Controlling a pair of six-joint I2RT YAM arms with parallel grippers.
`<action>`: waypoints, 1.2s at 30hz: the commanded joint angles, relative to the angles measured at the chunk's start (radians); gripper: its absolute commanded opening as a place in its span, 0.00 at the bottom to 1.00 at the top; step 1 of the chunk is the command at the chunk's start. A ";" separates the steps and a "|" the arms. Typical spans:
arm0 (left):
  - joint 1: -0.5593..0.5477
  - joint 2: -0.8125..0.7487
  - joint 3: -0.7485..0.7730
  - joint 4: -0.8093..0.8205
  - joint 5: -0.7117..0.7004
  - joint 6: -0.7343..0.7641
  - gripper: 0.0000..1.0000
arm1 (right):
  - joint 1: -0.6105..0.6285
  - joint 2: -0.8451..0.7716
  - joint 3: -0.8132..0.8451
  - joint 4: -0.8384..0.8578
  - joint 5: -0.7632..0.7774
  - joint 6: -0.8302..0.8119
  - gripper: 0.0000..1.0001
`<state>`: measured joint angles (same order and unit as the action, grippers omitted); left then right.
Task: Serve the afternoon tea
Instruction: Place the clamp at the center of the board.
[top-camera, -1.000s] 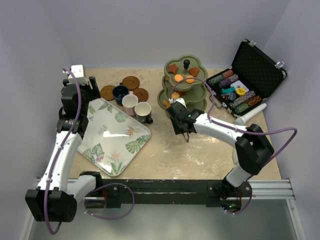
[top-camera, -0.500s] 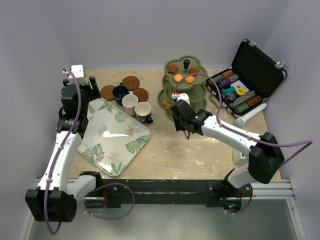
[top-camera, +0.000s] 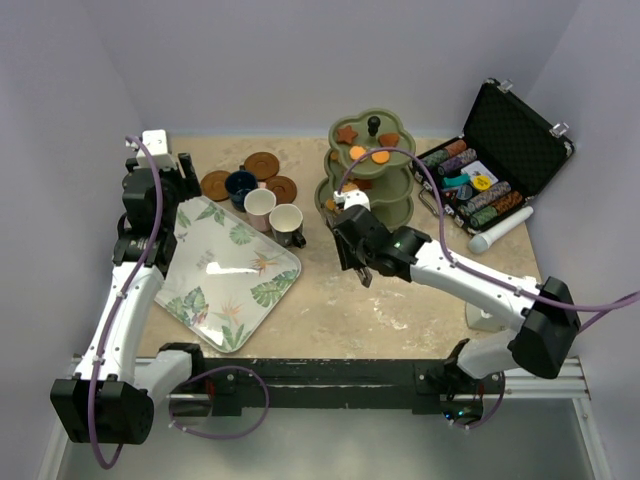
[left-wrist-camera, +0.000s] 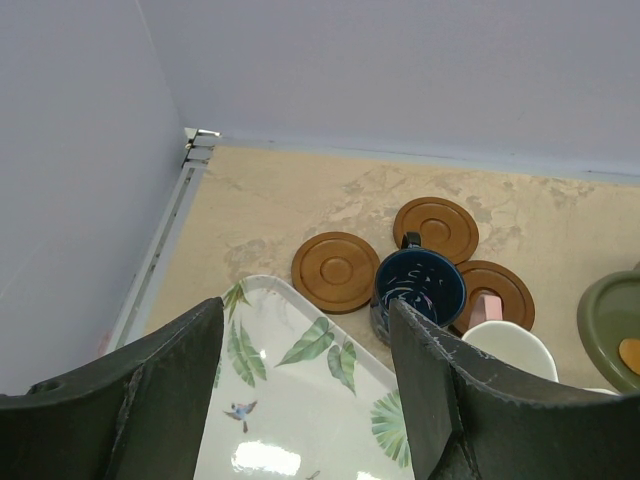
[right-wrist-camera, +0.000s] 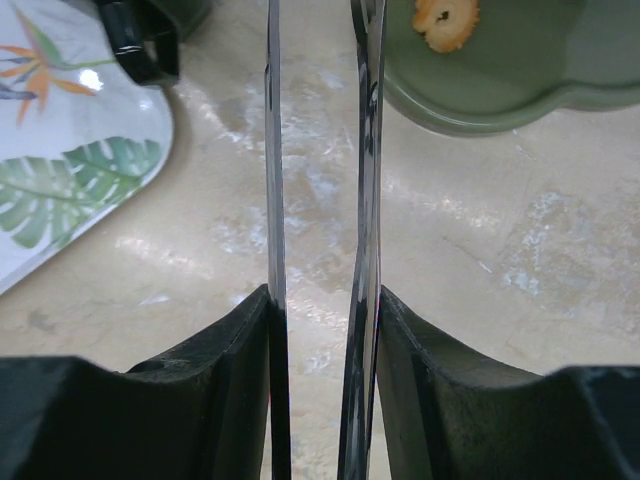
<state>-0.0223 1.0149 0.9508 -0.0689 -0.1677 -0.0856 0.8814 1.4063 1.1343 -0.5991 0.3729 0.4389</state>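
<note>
The olive-green three-tier stand (top-camera: 368, 180) holds orange and brown biscuits (top-camera: 357, 153). One round biscuit (right-wrist-camera: 446, 20) lies on its lowest tier (right-wrist-camera: 500, 90). My right gripper (top-camera: 362, 272) (right-wrist-camera: 322, 295) hovers over the table just in front of the stand, shut on metal tongs (right-wrist-camera: 365, 150) whose blades stand slightly apart with nothing between them. The navy cup (top-camera: 240, 186) (left-wrist-camera: 420, 292), pinkish-white cup (top-camera: 260, 206) and cream cup (top-camera: 286, 222) stand by three brown saucers (top-camera: 215, 184) (left-wrist-camera: 336, 271). My left gripper (left-wrist-camera: 305, 310) is open over the tray's far corner, holding nothing.
A leaf-patterned white tray (top-camera: 225, 275) (left-wrist-camera: 290, 400) (right-wrist-camera: 70, 170) lies at the front left. An open black case of poker chips (top-camera: 490, 170) sits at the back right, with a white cylinder (top-camera: 500, 230) in front of it. Walls close off the table's left and back.
The right gripper has shifted a little to the left in front of the stand, and its jaws have squeezed the tongs narrower. The left arm has not moved.
</note>
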 joint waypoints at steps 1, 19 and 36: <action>-0.007 -0.021 -0.007 0.038 -0.006 0.012 0.72 | 0.036 -0.070 0.087 -0.005 -0.025 0.046 0.43; -0.005 -0.024 -0.010 0.040 -0.009 0.014 0.72 | 0.136 -0.141 0.134 0.123 0.040 0.084 0.40; -0.005 -0.027 -0.015 0.043 0.007 0.004 0.72 | -0.175 -0.228 0.275 0.249 0.181 -0.159 0.40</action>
<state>-0.0223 1.0050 0.9398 -0.0685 -0.1677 -0.0856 0.7647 1.2369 1.3327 -0.4282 0.4843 0.3794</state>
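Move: The clamp is already gripped in my right hand, which is in front of the green tiered stand. The stand's middle is about 14 cm ahead, 2 cm to the right and roughly level with that hand; its top tier is 8 cm higher. The black-handled mug is some 8 cm ahead, 18 cm left and 10 cm below. From my left hand, the stand is about 5 cm ahead, 48 cm right and 16 cm lower. Keeping the clamp pinched, my right hand rises about 18 cm in all, at first easing back and left from the front of the stand. It then swings some 9 cm forward and 8 cm right, still climbing, while the wrist tips the fingers up about 30 degrees until the clamp points forward over the top tier. ##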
